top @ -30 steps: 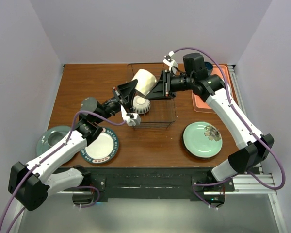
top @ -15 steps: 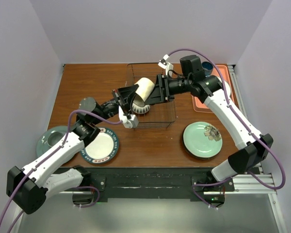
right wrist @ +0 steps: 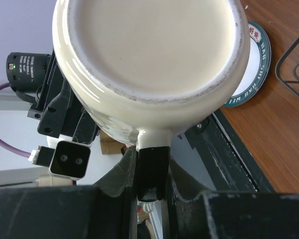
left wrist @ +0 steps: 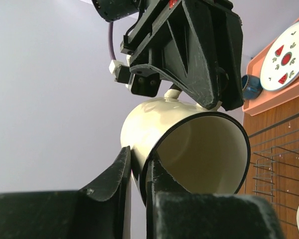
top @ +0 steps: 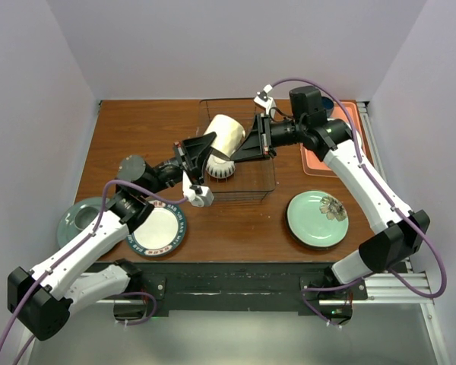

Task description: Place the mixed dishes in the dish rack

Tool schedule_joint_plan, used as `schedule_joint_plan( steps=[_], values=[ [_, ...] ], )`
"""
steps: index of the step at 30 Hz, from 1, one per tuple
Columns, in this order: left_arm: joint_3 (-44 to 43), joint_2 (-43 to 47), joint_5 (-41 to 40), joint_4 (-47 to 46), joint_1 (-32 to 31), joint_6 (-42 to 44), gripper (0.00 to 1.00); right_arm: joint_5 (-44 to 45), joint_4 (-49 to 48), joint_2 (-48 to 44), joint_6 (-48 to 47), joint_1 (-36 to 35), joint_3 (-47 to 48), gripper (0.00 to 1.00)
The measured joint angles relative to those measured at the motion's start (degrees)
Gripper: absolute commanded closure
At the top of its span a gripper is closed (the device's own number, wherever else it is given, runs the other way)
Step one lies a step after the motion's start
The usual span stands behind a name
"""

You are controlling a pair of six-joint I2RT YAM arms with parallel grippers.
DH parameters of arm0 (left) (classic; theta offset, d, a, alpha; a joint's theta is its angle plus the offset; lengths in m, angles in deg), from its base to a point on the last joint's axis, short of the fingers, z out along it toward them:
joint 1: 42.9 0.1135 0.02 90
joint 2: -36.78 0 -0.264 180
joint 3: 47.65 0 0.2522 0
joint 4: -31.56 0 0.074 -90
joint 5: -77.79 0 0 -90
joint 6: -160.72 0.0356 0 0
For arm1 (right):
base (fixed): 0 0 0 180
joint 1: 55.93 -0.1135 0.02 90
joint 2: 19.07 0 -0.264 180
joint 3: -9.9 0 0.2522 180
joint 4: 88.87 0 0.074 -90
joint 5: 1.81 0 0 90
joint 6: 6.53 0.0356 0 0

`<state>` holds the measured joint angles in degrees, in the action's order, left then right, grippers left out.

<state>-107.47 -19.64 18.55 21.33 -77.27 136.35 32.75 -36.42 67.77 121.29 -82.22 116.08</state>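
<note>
A cream mug (top: 225,134) with a dark rim lies on its side in the air over the dish rack (top: 263,181). My left gripper (top: 206,151) is shut on its rim (left wrist: 139,175), one finger inside the mug (left wrist: 189,149) and one outside. My right gripper (top: 242,144) is shut on the mug's dark handle (right wrist: 153,169), below the mug's pale base (right wrist: 149,55). A striped bowl (top: 222,170) sits in the rack under the mug. A pale green flower-marked plate (top: 317,219) lies at the front right. A white plate with a dark-blue rim (top: 158,229) lies at the front left.
An orange tray (top: 326,156) at the back right carries a white plate with red marks (left wrist: 287,54) and a blue cup (left wrist: 251,86). A green dish (top: 81,218) sits by the left edge. Rack wires (left wrist: 284,149) rise just right of the mug.
The mug dipped and tilted over the rack, then rose slightly. My right gripper shifted its hold at the handle end. My left arm swung a little to the left.
</note>
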Motion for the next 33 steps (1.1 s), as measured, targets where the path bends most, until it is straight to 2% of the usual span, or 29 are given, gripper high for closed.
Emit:
schedule_joint_plan(
  steps=[2, 10, 13, 17, 22, 27, 29, 33],
  values=[
    [0.0, 0.09, -0.11, -0.22, 0.0, -0.07, 0.99, -0.07, -0.57, -0.11, 0.15, -0.09, -0.02, 1.0],
    [0.17, 0.09, -0.81, -0.2, 0.0, -4.13, 0.68, 2.14, -0.66, -0.63, -0.81, -0.35, -0.13, 1.0],
    [1.44, 0.31, -1.33, -0.72, -0.07, -8.55, 0.61, 5.25, -1.46, -1.7, -2.8, -0.74, -1.18, 1.0],
    [3.85, 1.2, -2.01, -2.12, -0.24, -14.67, 0.58, 9.22, -4.13, -3.74, -4.0, -1.44, -4.76, 1.0],
    [5.88, 1.81, -2.43, -3.87, -0.37, -20.48, 0.46, 12.22, -7.76, -5.18, -4.0, -1.86, -8.17, 1.0],
    [7.02, 2.14, -2.23, -6.91, -1.05, -23.3, 0.35, 17.31, -9.7, -5.18, -4.13, -1.79, -8.83, 1.0],
    [7.1, 2.58, -2.23, -8.44, -1.27, -24.41, 0.23, 19.67, -9.77, -5.18, -4.2, -1.7, -8.92, 1.0],
    [7.34, 3.34, -2.49, -9.77, -1.33, -26.14, 0.19, 23.56, -9.62, -5.18, -4.31, -1.64, -8.92, 1.0]
  ],
)
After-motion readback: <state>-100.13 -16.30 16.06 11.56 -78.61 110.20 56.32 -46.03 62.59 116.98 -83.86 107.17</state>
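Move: The right hand already holds the white mug by its handle, with the mug's body about 3 cm ahead, 3 cm left and 4 cm above. The dish rack's middle lies some 22 cm ahead of this hand, straight out and 29 cm below; the upturned bowl in it is about 17 cm ahead, 5 cm left and 30 cm below. From the left hand, still pinching the rim, the mug's middle is about 3 cm right and 1 cm ahead, level with it. Downward and opening, the left fingers let go of the mug's rim; that hand sinks nearly 4 cm, then rises 2 cm while edging 2 cm back, rolling some 20 degrees. The right hand keeps its pinch on the handle and carries the mug forward about 5 cm and down 3–4 cm towards the rack, slightly to the right, turning about 15 degrees clockwise. ##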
